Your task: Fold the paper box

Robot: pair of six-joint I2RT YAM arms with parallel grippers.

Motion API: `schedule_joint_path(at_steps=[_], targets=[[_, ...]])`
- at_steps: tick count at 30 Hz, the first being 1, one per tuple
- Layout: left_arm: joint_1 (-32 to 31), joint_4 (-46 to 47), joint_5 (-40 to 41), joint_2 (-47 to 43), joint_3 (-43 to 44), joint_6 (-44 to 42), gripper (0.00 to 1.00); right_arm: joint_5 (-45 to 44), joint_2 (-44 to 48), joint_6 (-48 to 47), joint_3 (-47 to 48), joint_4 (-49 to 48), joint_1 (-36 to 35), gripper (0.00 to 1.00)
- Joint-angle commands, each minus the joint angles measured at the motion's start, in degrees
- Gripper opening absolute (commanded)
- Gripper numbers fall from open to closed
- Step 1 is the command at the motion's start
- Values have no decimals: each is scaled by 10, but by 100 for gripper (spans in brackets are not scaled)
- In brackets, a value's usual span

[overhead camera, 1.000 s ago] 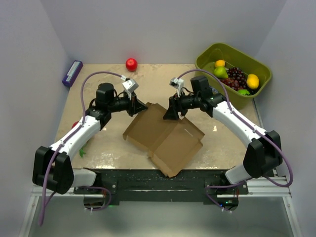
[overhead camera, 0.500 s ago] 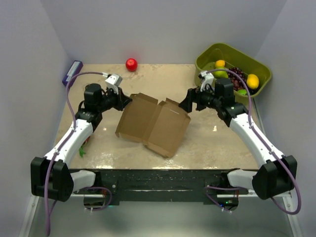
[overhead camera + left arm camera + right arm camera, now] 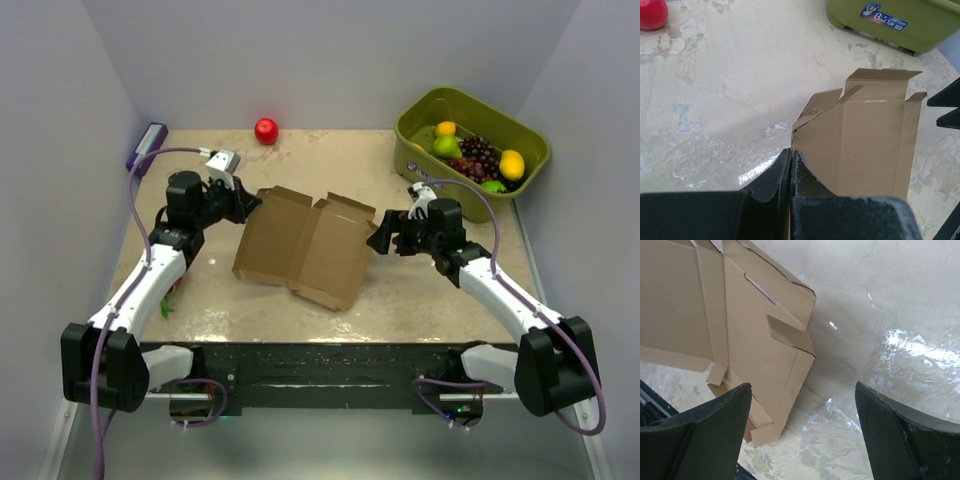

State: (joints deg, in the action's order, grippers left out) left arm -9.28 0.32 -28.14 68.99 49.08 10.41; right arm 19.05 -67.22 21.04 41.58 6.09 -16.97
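The paper box [image 3: 305,245] is a flat brown cardboard sheet with flaps, held up unfolded and tilted above the middle of the table. My left gripper [image 3: 247,203] is shut on its far-left edge. In the left wrist view the thin edge runs into the closed jaws [image 3: 790,155] and the sheet [image 3: 870,140] stretches away to the right. My right gripper [image 3: 378,235] stands open just off the box's right edge, touching nothing. The right wrist view shows its wide-apart fingers [image 3: 802,387] over bare table, with the box [image 3: 740,330] at upper left.
An olive-green tub [image 3: 415,115] with fruit stands at the back right and also shows in the left wrist view [image 3: 890,20]. A red apple [image 3: 266,130] sits at the back edge. A purple object [image 3: 147,147] lies at the back left. Walls close in three sides.
The right gripper opened, let go of the box and drew back to its right side. The left gripper pulled the box leftward, and it is still held up at a tilt.
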Motion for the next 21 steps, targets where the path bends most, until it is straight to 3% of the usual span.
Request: schedule_joint_path(at_steps=[1,9,13,16,17,21], targets=[[6,26,12,-19,-6,10,0,12,-18,55,-31,-95,-3,86],[6,30,8,-25,-9,12,0,12,-52,116,-104,-232,-42,77],[7,30,8,-24,-9,13,0,17,-75,137,-121,-312,-50,65],[7,31,9,-26,-8,13,0,14,-94,132,-125,-336,-50,49],[7,31,9,-27,-9,13,0,14,-103,127,-124,-338,-51,36],[7,41,-2,-36,-14,14,0,31,-110,101,-106,-338,-50,6]])
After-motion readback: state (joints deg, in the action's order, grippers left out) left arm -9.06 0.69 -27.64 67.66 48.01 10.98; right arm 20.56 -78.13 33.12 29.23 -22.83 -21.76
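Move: The right hand, open, is about 4 cm to the right of the paper box's right edge and some 6 cm above the spot it will take, level with it fore and aft. From that hand the box's top flap is roughly 7 cm ahead and 8 cm left, the middle fold about 18 cm left, the green tub some 20 cm ahead and 22 cm right. From the left hand, the right edge lies about 26 cm right, 7 cm back and lower. The right fingers come to straddle the right edge of the paper box and pinch it, closing from wide open to nearly shut late in the reach. The hand sinks about 5 cm and, from partway down, slides some 4 cm left to the edge, rolling about 10 degrees so its left side rises. The left hand holds still, keeping its pinch on the box's upper left corner. ##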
